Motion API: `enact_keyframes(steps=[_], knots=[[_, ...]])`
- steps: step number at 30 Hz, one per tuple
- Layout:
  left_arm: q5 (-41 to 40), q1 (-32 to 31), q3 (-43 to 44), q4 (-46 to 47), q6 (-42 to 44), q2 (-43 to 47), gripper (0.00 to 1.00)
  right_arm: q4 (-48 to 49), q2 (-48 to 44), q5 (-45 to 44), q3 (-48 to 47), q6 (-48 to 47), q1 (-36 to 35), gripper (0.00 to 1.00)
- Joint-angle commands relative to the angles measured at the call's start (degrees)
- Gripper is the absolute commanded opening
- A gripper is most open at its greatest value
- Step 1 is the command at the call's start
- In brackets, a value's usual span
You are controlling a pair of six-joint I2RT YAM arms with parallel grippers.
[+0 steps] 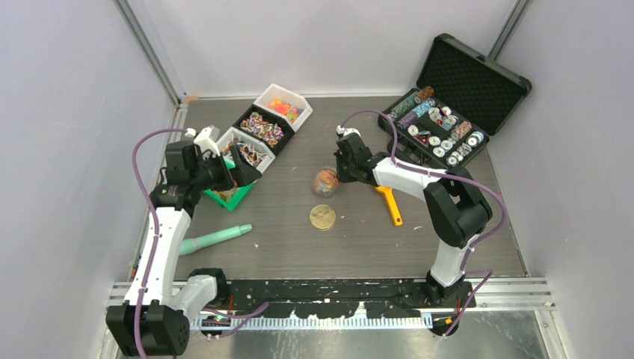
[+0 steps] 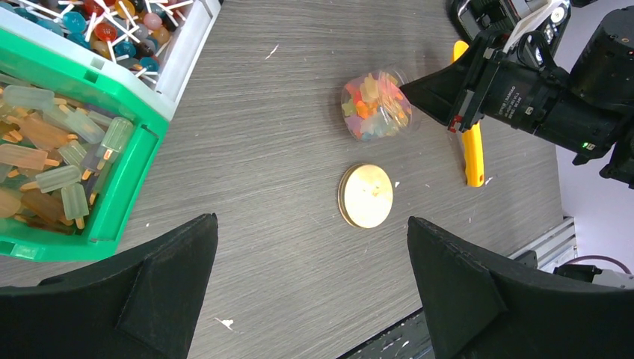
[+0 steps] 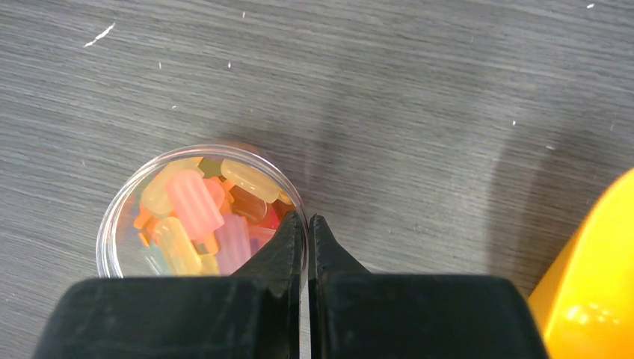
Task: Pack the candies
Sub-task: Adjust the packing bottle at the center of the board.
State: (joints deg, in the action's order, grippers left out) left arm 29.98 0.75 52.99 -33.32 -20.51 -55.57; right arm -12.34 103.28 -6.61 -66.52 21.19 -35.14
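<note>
A small clear jar (image 1: 326,182) (image 2: 376,106) (image 3: 198,213) stands mid-table, full of pastel ice-pop-shaped candies (image 3: 193,202). My right gripper (image 1: 338,173) (image 3: 306,218) is shut on the jar's rim, one finger inside the wall and one outside. More candies fill the bins at the back left: orange-yellow ones (image 1: 284,108), striped ones (image 1: 262,126) and lollipops (image 2: 112,22). Ice-pop sweets lie in the green bin (image 2: 138,146). My left gripper (image 1: 243,168) (image 2: 311,219) hangs wide open above bare table beside the green bin, holding nothing.
A flat gold disc (image 1: 322,217) (image 2: 365,195) lies just in front of the jar. An orange scoop (image 1: 389,203) (image 2: 471,153) (image 3: 591,269) lies to its right. An open black case of poker chips (image 1: 441,127) sits at the back right. A teal tool (image 1: 213,238) lies front left.
</note>
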Motion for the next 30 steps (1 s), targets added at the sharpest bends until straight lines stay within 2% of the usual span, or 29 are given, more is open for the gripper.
enact_keyframes(steps=[1, 8, 15, 18, 22, 24, 27, 30], knots=[[-0.55, -0.28, -0.08, 0.63, 0.73, 1.2, 1.0, 0.95, 0.55, -3.15, 0.61, 0.39, 0.15, 0.0], [-0.68, -0.29, 0.01, 0.63, 0.74, 1.16, 1.0, -5.43, -6.24, -7.89, -2.84, -2.68, 0.07, 0.01], [-0.71, -0.27, -0.08, 0.75, 0.74, 1.01, 1.0, -14.12, -4.53, -14.28, -5.63, -4.94, -3.01, 0.01], [-0.79, -0.28, -0.13, 0.66, 0.74, 1.15, 1.0, -14.89, -3.5, -16.97, -6.14, -4.6, -5.4, 0.01], [-0.3, -0.29, -1.1, 1.7, -0.32, 1.17, 1.0, -15.49, -2.83, -18.19, -7.43, -3.67, -6.18, 0.05], [-1.02, -0.27, -2.8, 3.14, -3.33, 0.68, 1.0, -16.09, -3.14, -18.47, -8.24, -3.85, -6.17, 0.12], [1.47, -0.23, -4.29, 4.54, -5.03, -1.18, 1.0, -16.71, -4.82, -17.61, -8.98, -4.28, -6.17, 0.32], [3.96, -0.25, -2.88, 3.14, -2.79, -3.13, 1.0, -18.03, -7.79, -17.54, -9.19, -4.67, -6.18, 0.4]])
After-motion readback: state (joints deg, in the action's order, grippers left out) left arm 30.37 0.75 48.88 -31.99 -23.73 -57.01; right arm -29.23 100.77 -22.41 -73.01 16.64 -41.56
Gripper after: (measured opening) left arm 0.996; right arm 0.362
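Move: The packing bottle's middle is some 3 cm left of the right hand, about 1 cm nearer the base and 3 cm below, with the shut fingertips at the right side of its rim. The gold lid lies about 9 cm back and 4 cm left of that hand, the yellow scoop 5 cm back and 12 cm right. From the left hand, the bottle is roughly 8 cm ahead, 18 cm right and 19 cm lower. The packing bottle's rim is drawn along by the right hand's shut fingertips, just under 4 cm right, then back towards the base with a slight return left, the fingers swinging some 20 degrees out of their leftward lean. The fingers then open about a third while rising, one tip over the mouth, the other outside the rim. Late on, the wide-open left hand sinks 3 cm. ##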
